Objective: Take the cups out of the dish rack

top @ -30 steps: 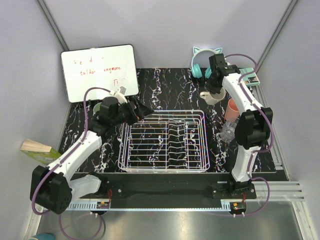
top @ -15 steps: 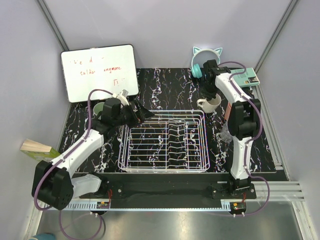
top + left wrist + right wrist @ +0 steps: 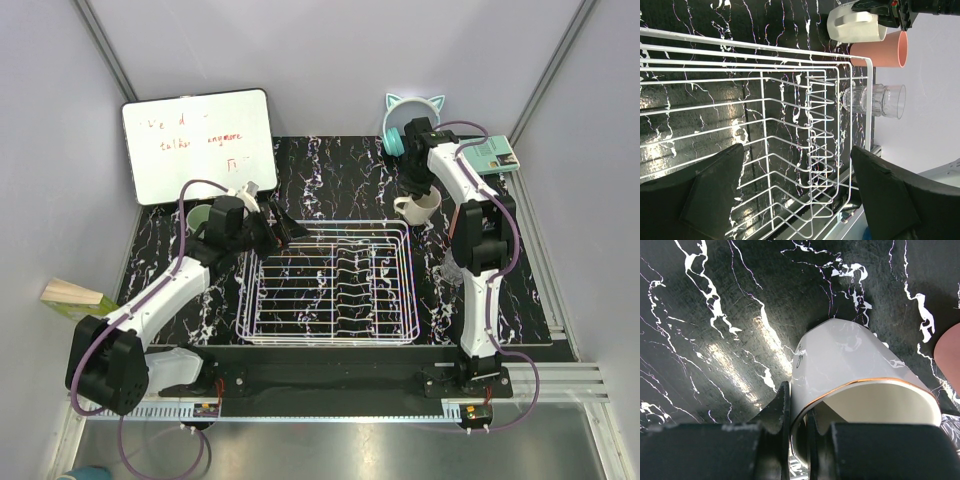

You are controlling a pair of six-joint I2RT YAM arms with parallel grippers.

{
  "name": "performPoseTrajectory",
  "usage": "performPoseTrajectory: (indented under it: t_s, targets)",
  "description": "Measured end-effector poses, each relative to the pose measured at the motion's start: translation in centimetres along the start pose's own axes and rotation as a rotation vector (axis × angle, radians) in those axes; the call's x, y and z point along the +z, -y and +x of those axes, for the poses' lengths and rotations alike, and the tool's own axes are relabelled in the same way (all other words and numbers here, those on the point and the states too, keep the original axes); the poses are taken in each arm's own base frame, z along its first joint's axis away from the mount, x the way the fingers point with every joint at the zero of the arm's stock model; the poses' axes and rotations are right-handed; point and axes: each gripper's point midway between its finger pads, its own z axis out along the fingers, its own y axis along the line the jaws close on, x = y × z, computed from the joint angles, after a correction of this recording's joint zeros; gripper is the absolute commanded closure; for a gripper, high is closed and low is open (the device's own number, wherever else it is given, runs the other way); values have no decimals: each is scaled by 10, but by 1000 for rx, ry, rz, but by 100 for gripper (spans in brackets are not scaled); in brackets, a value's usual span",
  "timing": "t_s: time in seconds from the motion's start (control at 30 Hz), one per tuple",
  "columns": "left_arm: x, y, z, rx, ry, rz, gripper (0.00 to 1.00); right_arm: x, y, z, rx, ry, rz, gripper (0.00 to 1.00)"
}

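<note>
The white wire dish rack [image 3: 330, 290] sits mid-table and holds no cups; it also fills the left wrist view [image 3: 790, 130]. My left gripper [image 3: 287, 228] is open and empty above the rack's far left corner [image 3: 800, 192]. My right gripper [image 3: 410, 195] is shut on the rim of the cream handled mug [image 3: 422, 206], one finger inside and one outside [image 3: 799, 425]; the mug [image 3: 855, 365] is tilted just above the black mat. A pink cup [image 3: 880, 48] and a clear glass [image 3: 875, 100] stand right of the rack. A pale green cup [image 3: 197, 216] stands behind my left arm.
A whiteboard [image 3: 198, 145] leans at the back left. Teal cat-ear headphones [image 3: 412, 108] and a teal card [image 3: 497, 154] lie at the back right. A green and tan box [image 3: 75, 300] lies off the mat at the left.
My right arm has lowered the mug, beside the rack's far right corner. My left gripper has shifted slightly over the rack's corner.
</note>
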Motion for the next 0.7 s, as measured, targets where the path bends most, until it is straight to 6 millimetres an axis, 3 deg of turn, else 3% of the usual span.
performPoseTrajectory:
  t_s: [0.13,0.43,0.7]
  targets:
    - [0,0,0,0,-1,0,8,0,0,0,-5,-1,1,72]
    - [5,-3,7,-1,-25,-10,8,0,-1,0,-12,1,-6,60]
    - [6,-1,10,15,-32,-6,6,-13,-10,-2,-5,3,-64,41]
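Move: The right fingers still pinch the left side of the white cup's rim; the cup's middle lies about 3 cm right of that hand and 3 cm below it. The salmon cup stands some 14 cm to the right and 3 cm back, the glass cups roughly 12 cm right and 12 cm back. From the left hand the white cup is about 29 cm right, 12 cm ahead and 11 cm lower. The right fingers open around the white cup's rim, let go, then rise about 1.5 cm, drifting slightly left. ##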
